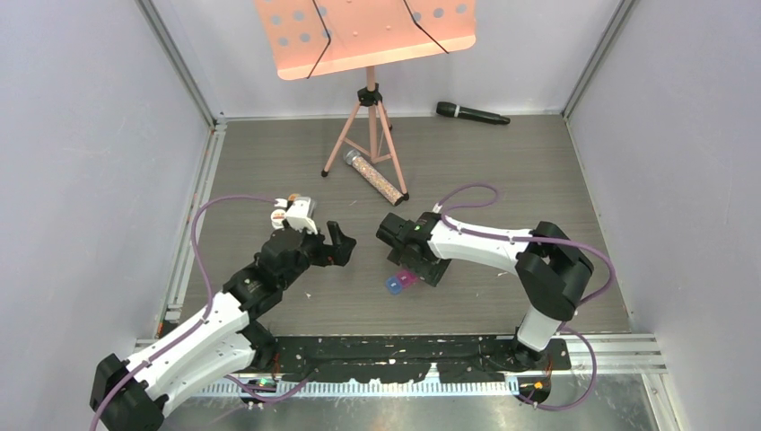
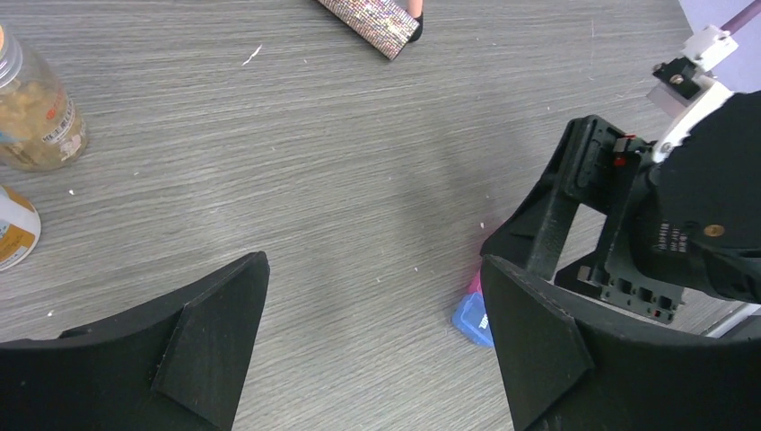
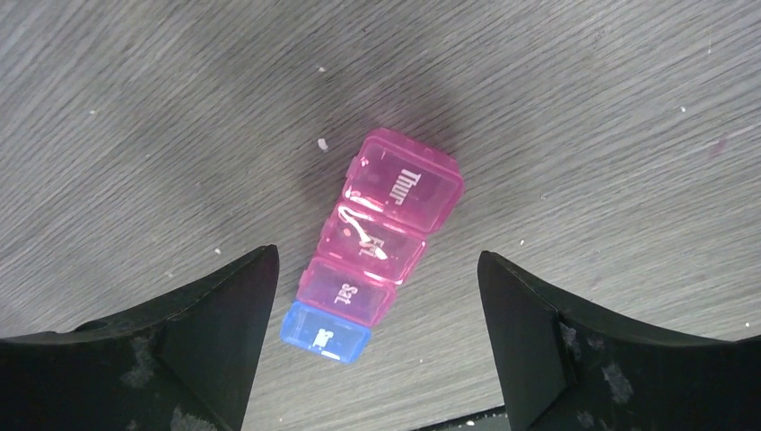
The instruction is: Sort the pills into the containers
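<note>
The containers (image 3: 381, 242) are a strip of several joined lidded compartments lying flat on the table: pink ones marked Thur, Fri and Sat, and a blue one at the end. All the lids are down. My right gripper (image 3: 377, 254) hangs open just above the strip, one finger on either side and neither touching it. In the top view the strip (image 1: 401, 281) pokes out from under the right gripper (image 1: 415, 265). My left gripper (image 2: 375, 260) is open over bare table, with the strip's blue end (image 2: 470, 314) beside its right finger. No loose pills show.
A clear bottle of yellowish contents (image 2: 36, 108) and a white-and-orange bottle (image 2: 13, 229) stand at the left of the left wrist view. A tube of speckled beads (image 1: 375, 177) lies by the pink tripod stand (image 1: 368, 126). A black microphone (image 1: 472, 113) lies at the back.
</note>
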`<state>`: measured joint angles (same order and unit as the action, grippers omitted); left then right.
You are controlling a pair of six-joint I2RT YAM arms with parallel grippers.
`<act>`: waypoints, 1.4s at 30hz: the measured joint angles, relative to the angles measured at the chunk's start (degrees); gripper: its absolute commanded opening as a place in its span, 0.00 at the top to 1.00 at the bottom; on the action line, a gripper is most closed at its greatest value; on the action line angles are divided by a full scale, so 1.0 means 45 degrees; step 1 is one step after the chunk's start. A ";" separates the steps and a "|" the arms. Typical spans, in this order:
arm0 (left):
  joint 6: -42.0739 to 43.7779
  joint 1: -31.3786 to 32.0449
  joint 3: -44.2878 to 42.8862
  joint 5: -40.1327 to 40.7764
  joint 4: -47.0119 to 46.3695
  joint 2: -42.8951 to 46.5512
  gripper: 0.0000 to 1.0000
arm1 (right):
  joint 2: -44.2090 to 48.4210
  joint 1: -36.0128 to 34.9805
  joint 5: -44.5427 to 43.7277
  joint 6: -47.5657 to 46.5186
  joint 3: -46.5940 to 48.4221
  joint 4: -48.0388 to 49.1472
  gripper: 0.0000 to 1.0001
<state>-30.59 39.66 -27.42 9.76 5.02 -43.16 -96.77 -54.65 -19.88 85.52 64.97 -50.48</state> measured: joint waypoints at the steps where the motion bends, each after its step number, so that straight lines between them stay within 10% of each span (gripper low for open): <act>1: -0.0010 0.0000 0.0029 0.0019 0.0005 0.0053 0.09 | -0.0112 0.0000 -0.0010 0.0034 0.0000 0.0015 0.13; 16: -0.0131 0.0000 0.0437 0.0403 0.0495 0.0699 0.07 | -0.0612 0.0204 -0.0656 0.0083 -0.0296 0.0840 0.49; 25: -0.0495 0.0000 0.0437 0.0491 0.0534 0.0418 0.06 | -0.0554 0.0442 -0.0607 -0.0850 -0.0753 0.1831 0.53; 42: -0.0495 0.0005 -0.0180 -0.0792 0.0408 -0.0933 0.03 | 0.0923 0.1812 0.1287 -0.8942 -0.0801 0.6139 0.54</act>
<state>-32.82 39.68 -28.23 6.20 6.85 -47.35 -92.62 -46.50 -14.09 45.28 61.36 -22.85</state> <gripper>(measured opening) 0.951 0.506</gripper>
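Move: The pill organizer lies almost under the right hand, about 2 cm ahead and 3 cm below its open fingers, its long side running forward and right. The pill tube's middle is roughly 23 cm ahead of the right hand and 10 cm to its left; the stand's nearest foot is some 19 cm ahead and 3 cm left. From the left hand the organizer lies about 15 cm right, 3 cm back and 14 cm down. Down some 2 cm and a little forward, the right hand closes its fingers on both long sides of the pill organizer, pinching it around its middle. It then carries it about 6 cm forward, some 3 cm left and 6 cm up, turning it roughly 30 degrees counter-clockwise. The empty left hand stays open, dips about 3 cm and starts back up. ##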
